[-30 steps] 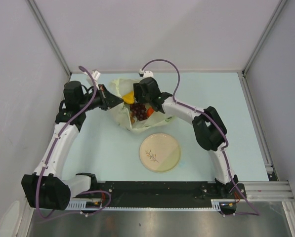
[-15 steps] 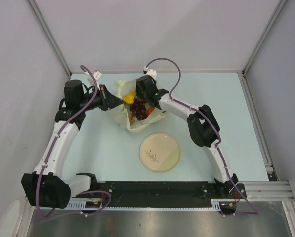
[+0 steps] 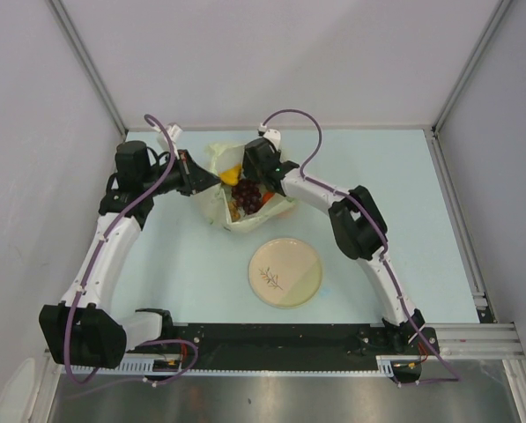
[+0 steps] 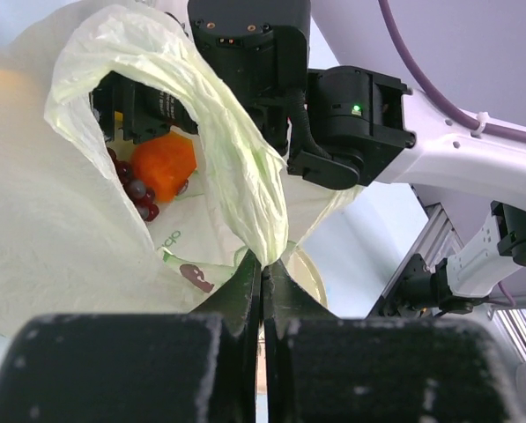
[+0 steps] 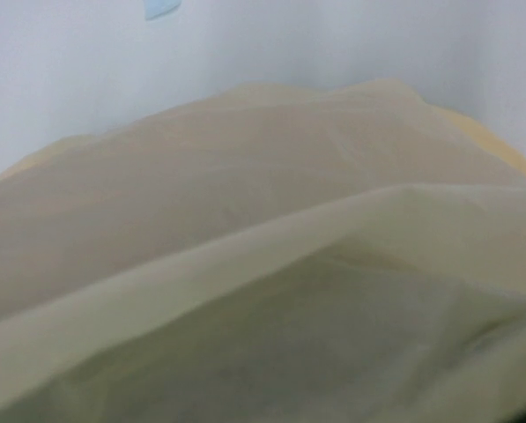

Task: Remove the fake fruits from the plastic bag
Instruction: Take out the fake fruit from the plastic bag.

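The plastic bag point(image 3: 208, 203) lies at the back of the table with its mouth held up. My left gripper point(image 3: 208, 179) is shut on the bag's rim, which the left wrist view shows pinched between the fingertips point(image 4: 264, 264). Inside lie fake fruits: dark grapes point(image 3: 248, 196), a yellow-orange piece point(image 3: 231, 174) and an orange fruit point(image 4: 164, 166). My right gripper point(image 3: 249, 176) reaches into the bag mouth from the right, just above the fruits. Its fingers point(image 4: 135, 106) are dark shapes inside the bag point(image 4: 33, 229). The right wrist view shows only blurred bag film point(image 5: 245, 220).
A round cream plate point(image 3: 285, 272) with a sprig design sits on the table in front of the bag, between the two arms. White walls close in the left, back and right sides.
My right arm has pushed a little further left into the bag mouth, and the bag has bunched up slightly. The left gripper has kept its hold in place.
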Tool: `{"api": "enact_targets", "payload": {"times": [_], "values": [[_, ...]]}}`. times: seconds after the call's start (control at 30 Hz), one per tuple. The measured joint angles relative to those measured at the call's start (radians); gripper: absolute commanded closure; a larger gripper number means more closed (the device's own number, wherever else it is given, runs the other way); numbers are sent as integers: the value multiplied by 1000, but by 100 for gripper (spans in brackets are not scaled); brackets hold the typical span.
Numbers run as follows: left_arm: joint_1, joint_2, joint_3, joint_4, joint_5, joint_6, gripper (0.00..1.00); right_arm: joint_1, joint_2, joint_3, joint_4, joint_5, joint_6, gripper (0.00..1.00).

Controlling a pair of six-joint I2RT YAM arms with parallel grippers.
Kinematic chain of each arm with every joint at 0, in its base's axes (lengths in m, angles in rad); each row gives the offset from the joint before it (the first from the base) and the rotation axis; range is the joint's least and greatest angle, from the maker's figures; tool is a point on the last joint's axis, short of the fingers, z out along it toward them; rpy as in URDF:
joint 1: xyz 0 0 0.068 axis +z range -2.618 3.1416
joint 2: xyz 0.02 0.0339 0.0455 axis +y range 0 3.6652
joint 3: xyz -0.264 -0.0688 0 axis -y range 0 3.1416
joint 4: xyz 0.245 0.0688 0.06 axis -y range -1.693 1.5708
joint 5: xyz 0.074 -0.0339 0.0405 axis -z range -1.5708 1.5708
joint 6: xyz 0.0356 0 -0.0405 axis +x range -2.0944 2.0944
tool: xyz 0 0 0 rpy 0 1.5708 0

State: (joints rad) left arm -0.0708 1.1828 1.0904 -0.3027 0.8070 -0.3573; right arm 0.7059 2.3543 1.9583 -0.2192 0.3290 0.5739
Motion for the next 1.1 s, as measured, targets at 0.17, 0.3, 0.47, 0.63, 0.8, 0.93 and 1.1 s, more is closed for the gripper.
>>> {"api": "enact_targets", "payload": {"times": [0.17,0.3,0.47,0.63,0.8,0.93,1.1], "values": [[0,0,0,0,0,0,99,-21,3,0,28,-44,-10,61],[0,0,0,0,0,0,99,-34,3,-6,51,-84,-45,79],[0,0,0,4,0,-2,99,-31,-8,-27,83,-145,-114,98],[0,0,0,17,1,-8,99,-15,-83,-102,85,-200,-179,100],[0,0,-15,47,1,-17,99,4,-196,-190,83,-249,-232,100],[0,0,-32,59,0,-27,100,12,-298,-259,73,-311,-278,100],[0,10,-35,78,-14,-24,99,18,-405,-304,16,-409,-345,100]]}}
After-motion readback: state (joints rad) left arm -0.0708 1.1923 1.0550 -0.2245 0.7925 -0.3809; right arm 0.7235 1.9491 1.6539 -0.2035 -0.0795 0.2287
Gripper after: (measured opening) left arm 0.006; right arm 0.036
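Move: My open right fingers are deep in the bag, almost at the bananas: the bunch lies about 1 cm ahead, 3 cm left and 2 cm lower. The grapes sit roughly 4 cm back, 1 cm left and 4 cm below me, and the orange 4 cm back, 4 cm right and just as low. From my left hand, shut on the bag's rim, the bananas are some 15 cm ahead, 6 cm right and 17 cm down. I ease my right hand about 1 cm forward while the fingers close, pinching the banana bunch by its stem. Then I draw it back and up together, about 10 cm each, away from the far side of the bag, turning the hand some 30 degrees counter-clockwise. My left hand stays nearly put and keeps its pinch on the rim. ##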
